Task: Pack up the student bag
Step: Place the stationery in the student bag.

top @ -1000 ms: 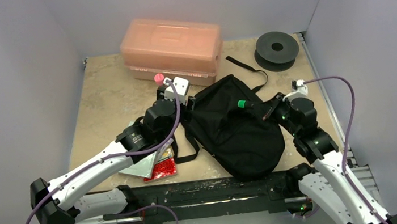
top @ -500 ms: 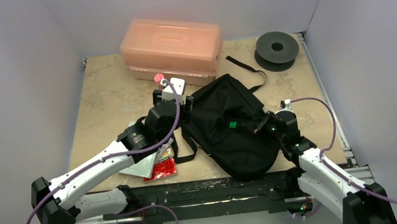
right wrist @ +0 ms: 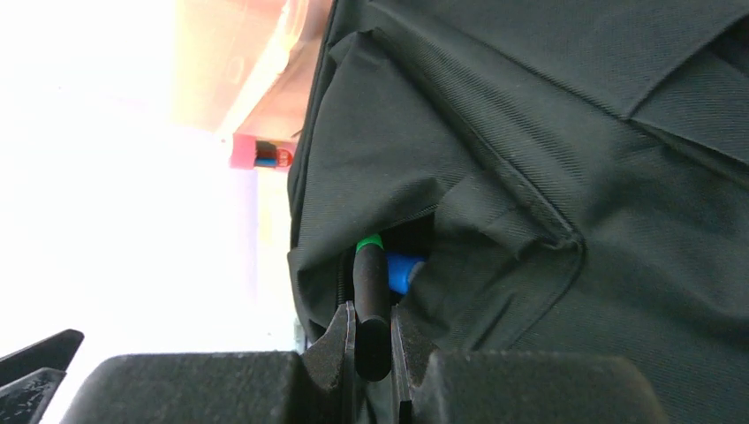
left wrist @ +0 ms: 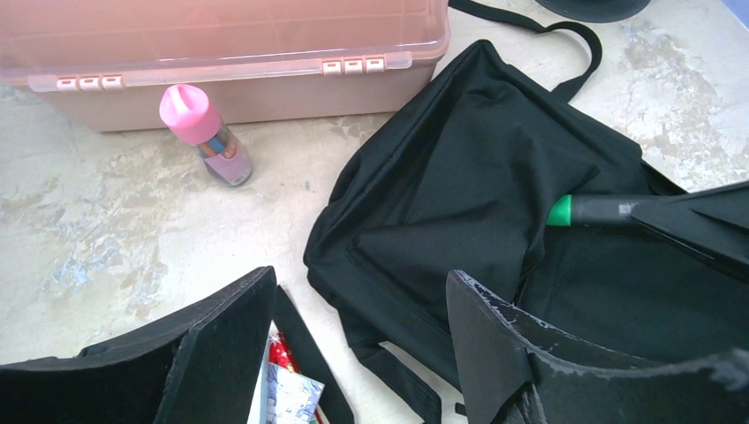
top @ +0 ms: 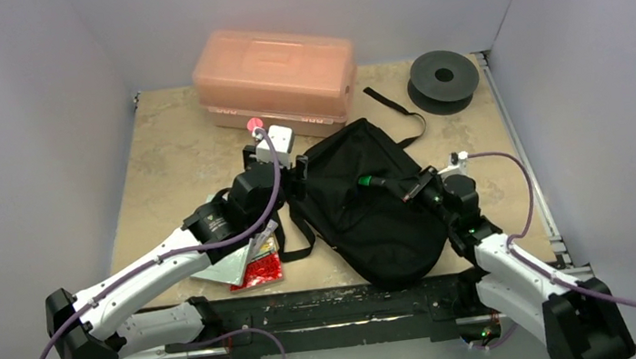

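Observation:
The student bag [top: 384, 226] is a soft black backpack lying in the middle of the table, with its straps trailing out to the left and to the back. It also shows in the left wrist view [left wrist: 459, 194] and the right wrist view [right wrist: 574, 177]. My right gripper [top: 416, 188] [right wrist: 373, 331] is shut on a black marker with a green end [top: 383, 182] [right wrist: 371, 291] [left wrist: 601, 209]. The green end pokes into the bag's open slit, where something blue [right wrist: 404, 271] shows inside. My left gripper [top: 297, 168] [left wrist: 360, 278] is open and empty over the bag's left edge and straps.
A translucent orange-pink box [top: 274, 75] stands at the back. A small pink-capped bottle [top: 255, 125] [left wrist: 208, 132] stands in front of it. A black spool [top: 442, 79] sits at the back right. Red and silver packets [top: 256, 265] lie under my left arm.
My right gripper has swung left over the bag with the marker, and the green end now sits at the bag's opening. My left gripper has barely moved.

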### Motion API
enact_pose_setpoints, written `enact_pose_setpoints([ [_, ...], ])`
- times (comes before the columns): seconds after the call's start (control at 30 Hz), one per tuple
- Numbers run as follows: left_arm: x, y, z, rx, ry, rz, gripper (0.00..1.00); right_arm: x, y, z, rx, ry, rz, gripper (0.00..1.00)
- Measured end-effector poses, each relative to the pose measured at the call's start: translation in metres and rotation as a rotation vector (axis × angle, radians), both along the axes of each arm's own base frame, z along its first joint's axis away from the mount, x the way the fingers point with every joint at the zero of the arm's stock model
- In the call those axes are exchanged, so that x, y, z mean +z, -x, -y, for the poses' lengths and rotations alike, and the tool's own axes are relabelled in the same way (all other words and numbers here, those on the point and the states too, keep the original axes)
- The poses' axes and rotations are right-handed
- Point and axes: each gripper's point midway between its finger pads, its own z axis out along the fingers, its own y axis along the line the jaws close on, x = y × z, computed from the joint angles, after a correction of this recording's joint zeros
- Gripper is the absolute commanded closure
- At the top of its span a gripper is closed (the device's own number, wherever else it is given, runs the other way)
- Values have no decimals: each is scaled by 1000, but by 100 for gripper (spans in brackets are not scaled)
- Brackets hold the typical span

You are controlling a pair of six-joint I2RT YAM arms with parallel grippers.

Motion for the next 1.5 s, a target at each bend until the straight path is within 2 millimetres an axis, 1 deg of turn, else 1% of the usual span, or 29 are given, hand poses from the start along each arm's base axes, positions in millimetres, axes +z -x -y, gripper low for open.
enact_pose_setpoints([
  [0.07,-1,1,1,-7,4,-5,30,2,-6,-5,11,-23,14,100],
  [0.17,-3,3,3,-20,2,-15,30,0,-15,-10,17,-49,22,100],
  [0.23,-4,4,3,-23,-1,-21,30,-6,-20,-15,31,-58,15,100],
  [0.33,-5,5,3,-22,6,-31,30,-20,-27,-24,69,-76,-7,100],
  [0.47,-6,7,1,-22,14,-40,30,-35,-33,-34,101,-102,-25,100],
  [0.6,-6,8,3,-26,29,-48,30,-44,-38,-45,126,-110,-27,100],
  [0.73,-4,9,5,-31,39,-53,30,-45,-42,-63,168,-119,-6,98],
  [0.93,-4,9,6,-33,41,-54,30,-47,-47,-80,216,-122,4,78],
  [1.03,-3,9,6,-32,42,-54,30,-48,-47,-82,230,-116,6,69],
  [1.17,-3,9,6,-32,42,-54,30,-57,-44,-82,251,-74,-10,52],
  [1.23,-4,9,6,-32,42,-55,30,-57,-41,-81,262,-56,-13,47],
  [1.33,-3,9,6,-31,42,-54,30,-53,-38,-80,272,-28,-6,39],
  [1.43,-3,9,6,-31,42,-54,30,-49,-33,-76,279,10,-3,36],
  [1.5,-3,9,6,-31,42,-54,30,-47,-31,-72,274,39,-6,36],
])
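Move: The marker is already in the right fingers, its green end pointing left and forward at the bag's open pocket. That pocket's mouth lies about 9 cm to the left of this hand, 4 cm ahead and 5 cm lower. Inside it a blue-capped piece sits some 10 cm left, 5 cm ahead and 7 cm down. The pink-capped bottle stands roughly 32 cm left and 20 cm ahead. From the left hand the mouth is about 18 cm right, 2 cm ahead and 18 cm below. The marker, still pinched, is carried by the right hand about 8 cm left, some 5 cm forward and 5 cm down, green end first under the pocket's flap beside the blue-capped piece, the hand turning roughly 15 degrees counter-clockwise. There the fingers open wide, let go of the marker, and ease back a centimetre or two. ##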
